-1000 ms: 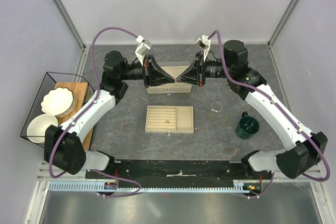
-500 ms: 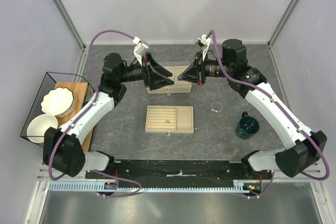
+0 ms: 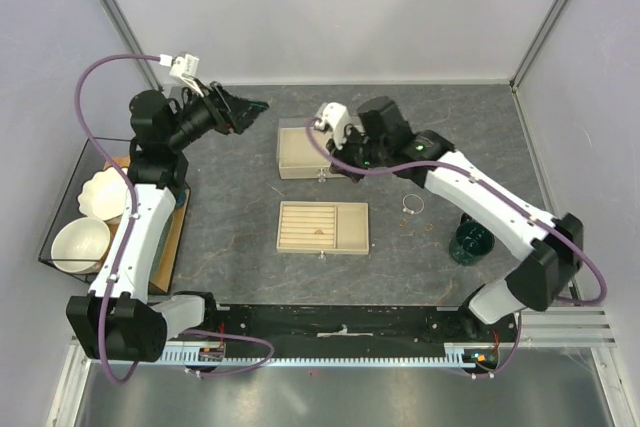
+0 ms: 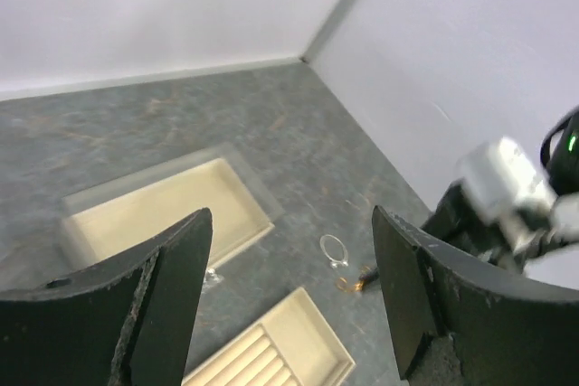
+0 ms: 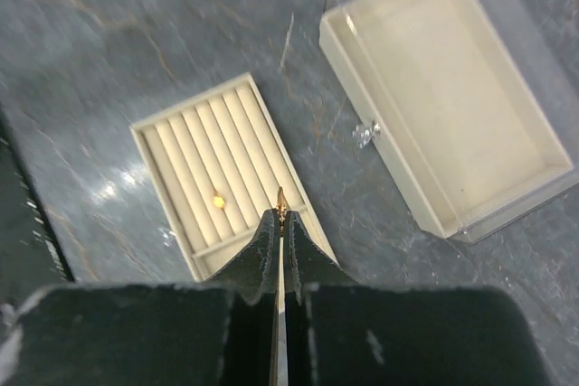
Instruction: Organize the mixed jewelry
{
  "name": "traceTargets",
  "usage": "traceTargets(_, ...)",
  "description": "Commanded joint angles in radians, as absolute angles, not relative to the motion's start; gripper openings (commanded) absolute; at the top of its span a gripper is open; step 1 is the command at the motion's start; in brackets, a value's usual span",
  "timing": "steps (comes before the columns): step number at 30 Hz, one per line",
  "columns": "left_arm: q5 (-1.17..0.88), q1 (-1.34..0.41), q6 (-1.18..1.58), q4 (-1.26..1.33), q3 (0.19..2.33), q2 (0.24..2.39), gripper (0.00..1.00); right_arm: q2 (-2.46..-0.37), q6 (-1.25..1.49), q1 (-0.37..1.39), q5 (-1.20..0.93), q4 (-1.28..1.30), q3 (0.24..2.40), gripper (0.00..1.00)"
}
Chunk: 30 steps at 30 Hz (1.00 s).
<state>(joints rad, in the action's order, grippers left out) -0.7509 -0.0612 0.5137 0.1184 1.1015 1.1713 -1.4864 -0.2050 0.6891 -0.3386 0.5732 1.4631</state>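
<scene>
The beige slotted tray (image 3: pixel 322 225) lies at mid-table with one small gold ring (image 5: pixel 218 200) in a slot. Behind it sits an open, empty beige box (image 3: pixel 300 150). A thin silver hoop (image 3: pixel 412 204) and a small gold ring (image 4: pixel 348 282) lie on the table to the right of the tray. My right gripper (image 5: pixel 280 210) hangs above the gap between box and tray, shut on a small gold piece (image 5: pixel 280 198) that pokes out at its tips. My left gripper (image 3: pixel 245 104) is raised at the far left, open and holding nothing.
A dark green glass vessel (image 3: pixel 470 242) stands at the right, near the right arm's forearm. A wire basket (image 3: pixel 60 197) at the left edge holds white bowls (image 3: pixel 80 244) and a wooden board. Grey walls close in the back and sides.
The left gripper has left the end of the beige box. The left arm swung back to the far left and opened. The right gripper stayed shut, came down and turned.
</scene>
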Motion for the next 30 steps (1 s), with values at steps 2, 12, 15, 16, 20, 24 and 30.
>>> traceTargets(2, -0.578, -0.020, 0.405, -0.136, 1.233, 1.175, 0.79, -1.603, -0.389, 0.759, -0.155, 0.650, 1.477, 0.00)
traceTargets(12, -0.525, 0.071, 0.416, -0.192, 1.258, 1.229, 0.79, -1.776, -0.517, 0.894, -0.052, 0.675, 1.463, 0.00)
traceTargets(15, -0.525, 0.097, 0.426, -0.192, 1.255, 1.232, 0.79, -1.805, -0.523, 0.919, -0.045, 0.663, 1.457, 0.00)
traceTargets(16, -0.525, 0.101, 0.429, -0.192, 1.255, 1.233, 0.79, -1.813, -0.526, 0.920, -0.043, 0.663, 1.457, 0.00)
traceTargets(20, -0.529, 0.118, 0.434, -0.190, 1.255, 1.232, 0.79, -1.836, -0.532, 0.936, -0.037, 0.644, 1.444, 0.00)
traceTargets(24, -0.538, 0.130, 0.446, -0.179, 1.252, 1.230, 0.79, -1.859, -0.537, 0.951, -0.028, 0.635, 1.436, 0.00)
traceTargets(30, -0.564, 0.152, 0.468, -0.152, 1.226, 1.221, 0.79, -1.885, -0.529, 0.963, -0.025, 0.609, 1.433, 0.00)
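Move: The right hand already pinches a gold ring; the ring tray's middle lies about 23 cm below it, some 6 cm back and 7 cm to its left. The clear-lidded box is roughly 12 cm ahead and 7 cm left of that hand, the bracelet about 14 cm to its right and nearly level with it. From the left hand, the tray is about 15 cm right, 11 cm back and 34 cm below. Right hand lowers its pinched ring about 18 cm towards the tray, fingers tipping steeper; open left hand withdraws left. ##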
